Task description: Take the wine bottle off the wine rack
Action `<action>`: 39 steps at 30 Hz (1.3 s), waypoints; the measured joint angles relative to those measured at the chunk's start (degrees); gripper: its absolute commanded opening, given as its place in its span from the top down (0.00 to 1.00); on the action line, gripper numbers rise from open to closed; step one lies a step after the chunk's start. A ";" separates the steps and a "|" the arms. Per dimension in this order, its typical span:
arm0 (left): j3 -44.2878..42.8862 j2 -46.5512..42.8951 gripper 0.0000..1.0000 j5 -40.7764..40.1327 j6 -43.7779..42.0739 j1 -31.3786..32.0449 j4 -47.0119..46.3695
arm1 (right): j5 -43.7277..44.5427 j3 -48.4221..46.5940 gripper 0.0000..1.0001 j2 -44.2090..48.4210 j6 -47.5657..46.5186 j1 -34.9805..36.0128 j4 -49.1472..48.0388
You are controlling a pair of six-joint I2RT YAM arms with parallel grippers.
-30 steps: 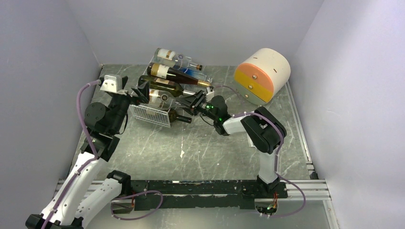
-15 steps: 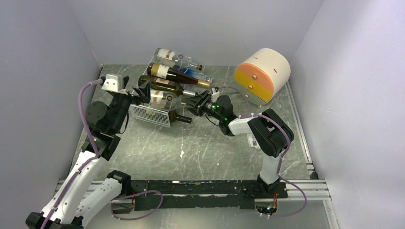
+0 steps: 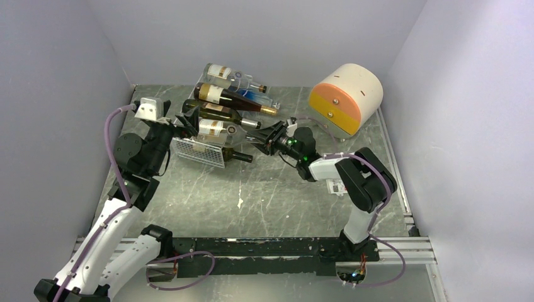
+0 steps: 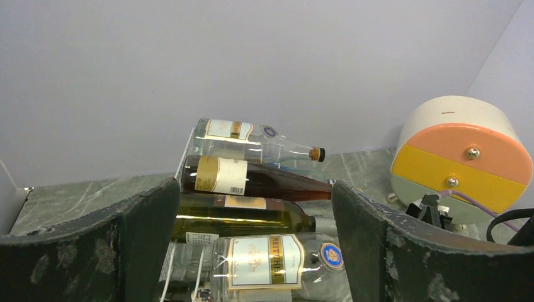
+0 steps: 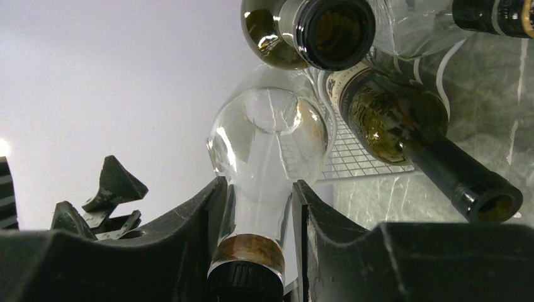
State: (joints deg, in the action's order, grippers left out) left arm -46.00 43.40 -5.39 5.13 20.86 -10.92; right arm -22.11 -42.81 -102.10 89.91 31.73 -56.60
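The wine bottle (image 3: 217,129) in my grip is clear glass with a white and gold label, lying across the white wire wine rack (image 3: 198,151). My right gripper (image 3: 263,139) is shut on its neck (image 5: 271,189), just above the brown band and black cap. In the left wrist view the same bottle (image 4: 277,261) lies low between the wide-apart fingers of my left gripper (image 4: 255,195). The left gripper (image 3: 186,123) stands open at the rack's left end, and I cannot tell whether it touches anything. The rack's mesh end (image 5: 359,154) shows in front of the bottle.
Other bottles lie on the rack: a clear one (image 3: 233,75) at the back, a brown one (image 3: 233,97), a green one (image 3: 220,113), and a dark one (image 3: 238,154) at the front. A cream, orange and yellow drum (image 3: 345,99) stands at the back right.
My right arm has swung to the right and its gripper has drawn the clear bottle a little to the right along the rack. The left gripper has stayed open in place.
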 measured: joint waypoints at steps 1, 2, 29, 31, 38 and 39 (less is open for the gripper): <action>0.00 0.02 0.06 0.00 0.00 0.00 0.00 | -0.24 0.39 1.00 0.39 0.17 -0.24 0.07; 0.00 0.02 0.06 0.02 -0.02 0.00 0.00 | -0.44 0.79 1.00 0.81 0.31 -0.52 0.20; 0.00 0.83 0.06 0.04 0.00 0.44 0.02 | -4.52 11.69 1.00 13.07 4.17 -7.89 1.03; 0.00 0.87 0.06 0.04 0.00 0.48 0.02 | -5.03 12.66 1.00 15.26 4.20 -8.83 1.60; 0.00 0.96 0.06 0.04 0.00 0.72 0.02 | -8.20 17.20 1.00 24.65 4.07 -12.09 5.68; 0.00 0.98 0.06 0.04 -0.02 0.74 0.02 | -8.90 17.97 1.00 26.34 4.00 -12.79 6.99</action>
State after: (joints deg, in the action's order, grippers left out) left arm -46.00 44.38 -5.34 5.10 21.61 -10.90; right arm -31.00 -24.84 -75.77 93.91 18.94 -49.60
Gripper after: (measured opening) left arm 0.938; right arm 0.420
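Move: The right hand already grips the neck of the clear wine bottle, whose middle lies about 10 cm left and 4 ahead of it; open table waits some 15 cm right, 8 back and 15 below. Beside that bottle, the green bottle lies roughly 10 cm left and 9 ahead of the hand; the low dark bottle is 10 left, 1 back and 9 below. From the idle left hand, the clear bottle's middle is about 10 cm right, 8 ahead, 18 below. The right hand, still gripping the clear bottle's neck, pulls right some 10 cm, ending back and up. ##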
